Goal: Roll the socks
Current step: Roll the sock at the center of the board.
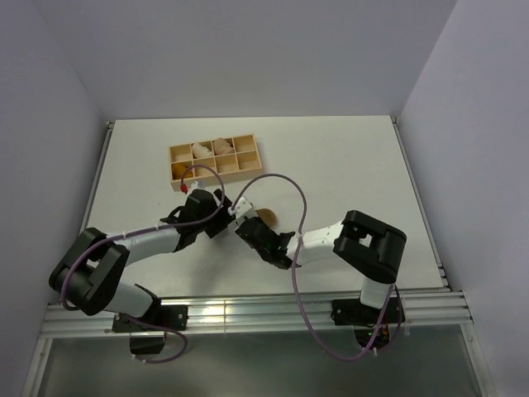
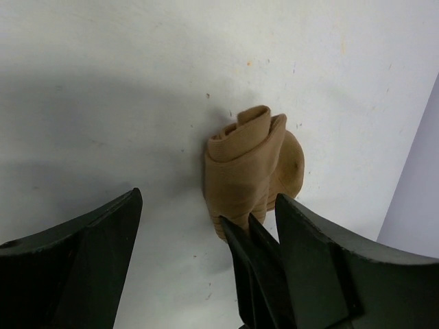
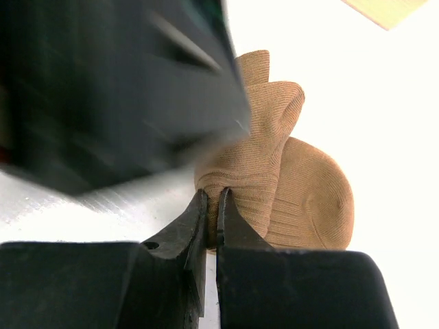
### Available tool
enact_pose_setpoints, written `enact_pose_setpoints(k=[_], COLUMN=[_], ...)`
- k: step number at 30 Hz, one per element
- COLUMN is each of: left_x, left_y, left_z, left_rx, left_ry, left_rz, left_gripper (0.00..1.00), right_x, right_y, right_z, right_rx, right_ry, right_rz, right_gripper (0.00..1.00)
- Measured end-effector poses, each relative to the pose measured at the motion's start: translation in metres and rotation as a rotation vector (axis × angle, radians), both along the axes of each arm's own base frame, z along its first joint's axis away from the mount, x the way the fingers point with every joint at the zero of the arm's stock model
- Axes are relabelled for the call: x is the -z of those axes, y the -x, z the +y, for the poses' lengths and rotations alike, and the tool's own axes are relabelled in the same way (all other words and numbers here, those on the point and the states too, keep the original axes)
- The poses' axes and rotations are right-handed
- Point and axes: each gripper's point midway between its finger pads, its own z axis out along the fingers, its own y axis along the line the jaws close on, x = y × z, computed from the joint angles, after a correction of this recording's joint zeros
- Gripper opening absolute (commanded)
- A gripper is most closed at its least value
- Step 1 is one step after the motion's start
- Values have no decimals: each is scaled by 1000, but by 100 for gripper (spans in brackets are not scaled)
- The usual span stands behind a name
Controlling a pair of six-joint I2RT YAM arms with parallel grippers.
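Observation:
The socks (image 2: 250,171) lie on the white table as one tan-orange rolled bundle with a ribbed fold on top, seen close up as the socks (image 3: 288,185) in the right wrist view and small as the socks (image 1: 267,217) from above. My right gripper (image 3: 211,197) is shut, its tips pinching the ribbed edge at the near end of the bundle. My left gripper (image 2: 206,205) stands open, its fingers straddling that same end with the right gripper's tips between them. The left gripper (image 1: 234,217) meets the right gripper (image 1: 250,231) at mid-table.
A wooden compartment tray (image 1: 245,172) sits behind the arms towards the back left, with pale rolled bundles (image 1: 201,151) in some cells. Its corner, the tray (image 3: 387,8), shows at the top of the right wrist view. Purple cables loop over both arms.

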Motion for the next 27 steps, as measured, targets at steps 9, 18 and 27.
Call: enact_pose_setpoints(k=[9,18,27], left_x=[-5,-17,-5], left_y=[2,3,12], left_z=[37,36,6], left_rx=[-133,-115,-5], left_ry=[28,73,78], left_rz=[-16,-78,-68], left_gripper=[86,83,78], right_x=[-3,-10,-8], right_y=[-2,-11,-9], right_z=[-6,-28,-46], right_rx=[-20,-45,-54], right_ry=[-178,-478,-799], right_rz=[99,315,532], right_gripper=[0,0,0])
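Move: The right hand already has the brown sock pinched by its near-left edge; the sock's middle is about 2 cm ahead of that hand, 2 cm to its right and level with it. From the open left hand the sock lies roughly 7 cm to the right, 1 cm farther out and 2 cm lower. The wooden box stands some 16 cm ahead of the right hand and 10 cm to its left. Still pinching the sock, right hand shifts 5 cm right, fingers swinging left; left hand goes left, then returns. ##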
